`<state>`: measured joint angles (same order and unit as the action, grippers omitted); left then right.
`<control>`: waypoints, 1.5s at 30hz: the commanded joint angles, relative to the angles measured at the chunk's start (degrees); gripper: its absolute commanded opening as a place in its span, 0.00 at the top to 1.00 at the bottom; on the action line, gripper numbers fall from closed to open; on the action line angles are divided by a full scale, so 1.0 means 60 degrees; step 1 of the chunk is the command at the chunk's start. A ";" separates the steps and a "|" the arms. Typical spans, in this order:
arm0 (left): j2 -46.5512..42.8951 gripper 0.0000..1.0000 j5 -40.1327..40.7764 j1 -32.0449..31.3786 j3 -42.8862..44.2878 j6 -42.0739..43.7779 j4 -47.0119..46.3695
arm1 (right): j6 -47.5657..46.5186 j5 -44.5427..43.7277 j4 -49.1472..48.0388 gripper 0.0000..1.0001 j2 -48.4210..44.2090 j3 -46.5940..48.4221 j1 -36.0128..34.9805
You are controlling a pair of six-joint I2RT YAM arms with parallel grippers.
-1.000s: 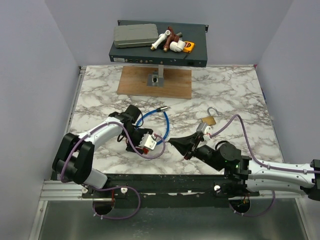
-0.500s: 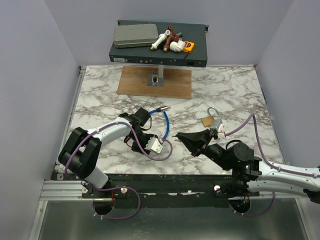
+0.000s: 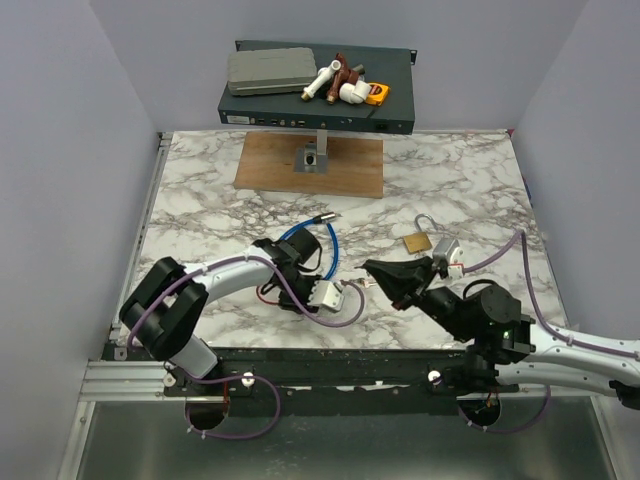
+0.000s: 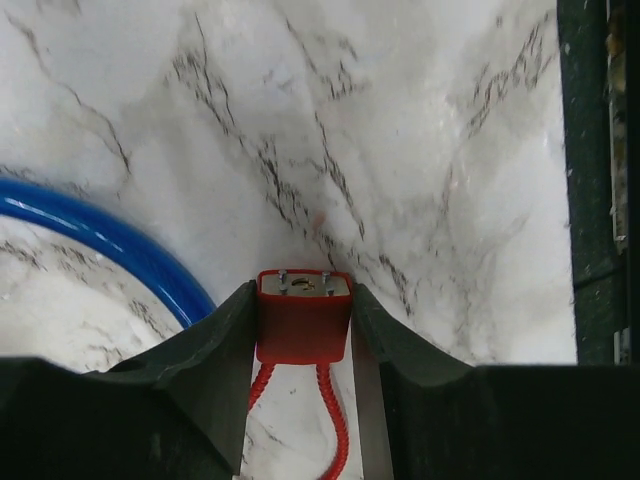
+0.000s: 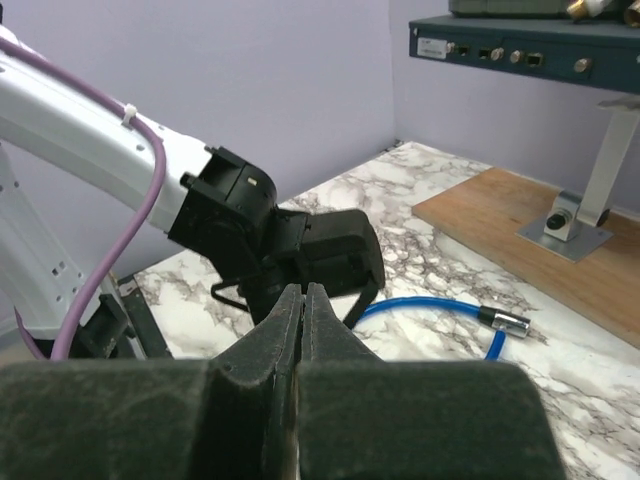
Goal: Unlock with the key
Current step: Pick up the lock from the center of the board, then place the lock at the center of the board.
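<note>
In the left wrist view a cable padlock shows as a small red block with a silver end face and a red cord loop trailing back over the marble. My left gripper (image 4: 304, 290) has a finger pressed against each side of the block, so it is shut on it. From above, the left gripper (image 3: 340, 291) lies low near the table's front middle. My right gripper (image 3: 367, 267) points at it from the right, its jaws (image 5: 303, 290) shut with nothing visible between them. The brass padlock (image 3: 419, 241) lies behind the right gripper, shackle up.
A blue cable (image 3: 330, 245) with a metal plug curls just behind the left gripper. A wooden board (image 3: 345, 170) with a metal post lies at the back. A black rack unit (image 3: 395, 95) carries several tools. The dark front rail (image 4: 590, 200) runs close by.
My left gripper slid right along the table's front part and its jaws closed in onto the red padlock block. The right gripper drew back to the right and slightly away.
</note>
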<state>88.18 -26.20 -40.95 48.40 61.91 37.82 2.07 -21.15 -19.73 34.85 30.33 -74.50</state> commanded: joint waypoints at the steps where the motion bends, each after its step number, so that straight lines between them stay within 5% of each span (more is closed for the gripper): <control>1: 0.0796 0.73 0.0528 -0.1243 0.1337 -0.1856 -0.0197 | -0.0550 -0.0614 0.0657 0.99 -0.0318 0.0629 0.0039; 7: 0.1564 0.74 -0.1113 -0.1656 0.3119 -0.3729 0.0260 | -0.0663 -0.0789 0.1354 0.99 -0.0473 0.1127 0.0039; 12: 0.1817 0.58 -0.1822 -0.1869 0.2626 -0.5075 -0.1300 | -0.0751 -0.0879 0.1778 0.99 -0.0579 0.1485 0.0039; 22: 0.2943 0.54 -0.1923 -0.2045 0.2201 -0.6149 -0.3114 | -0.0725 -0.0869 0.2401 0.99 -0.0477 0.2084 0.0043; 25: 0.2414 0.39 -0.1730 -0.1885 0.1871 -0.6296 -0.3495 | -0.0747 -0.0911 0.2512 0.99 -0.0421 0.2244 0.0042; 27: 0.1844 0.04 -0.1878 -0.1688 0.1562 -0.6284 -0.3710 | -0.0859 -0.1022 0.2545 0.99 -0.0389 0.2360 0.0039; 28: 0.1566 0.02 -0.1997 -0.1600 0.1487 -0.6279 -0.3686 | -0.0981 -0.1075 0.2543 0.99 -0.0354 0.2432 0.0043; 36: -0.0083 0.02 -0.2637 -0.0764 0.2097 -0.6209 -0.2031 | -0.1627 -0.1366 0.2585 0.99 -0.0139 0.3346 0.0039; 42: 0.0027 0.02 -0.3299 0.0527 0.4642 -0.4769 0.2513 | -0.1690 -0.1298 0.2600 0.99 -0.0102 0.3562 0.0041; 45: -0.0025 0.02 -0.2771 0.1282 0.5974 -0.4880 0.3555 | -0.1624 -0.1280 0.2585 0.99 -0.0107 0.3495 0.0041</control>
<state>88.29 -42.17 -38.46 75.18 29.08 41.76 -6.98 -27.81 -4.86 34.02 50.59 -74.50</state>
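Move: The red cable tag, already pinched in the left fingers, goes to a clear spot about 14 cm to the left hand's right and some 2 cm back, at about table height. From that hand, the keys lie about 19 cm right and 6 cm ahead, the lock about 34 cm right and 18 cm ahead, and the blue hose ring's middle 13 cm ahead and 3 cm right. From the right hand, the clear spot is about 3 cm left, 2 cm ahead and 31 cm below. The red cable tag is carried about 14 cm to the right by the left hand in a low arc, raised some 4 cm and set down on the near side of the keys, where the fingers open wide and let go. The emptied hand then climbs about 15 cm, also going forward and a little left. The right hand, shut and empty, rises about 10 cm and drifts right. ##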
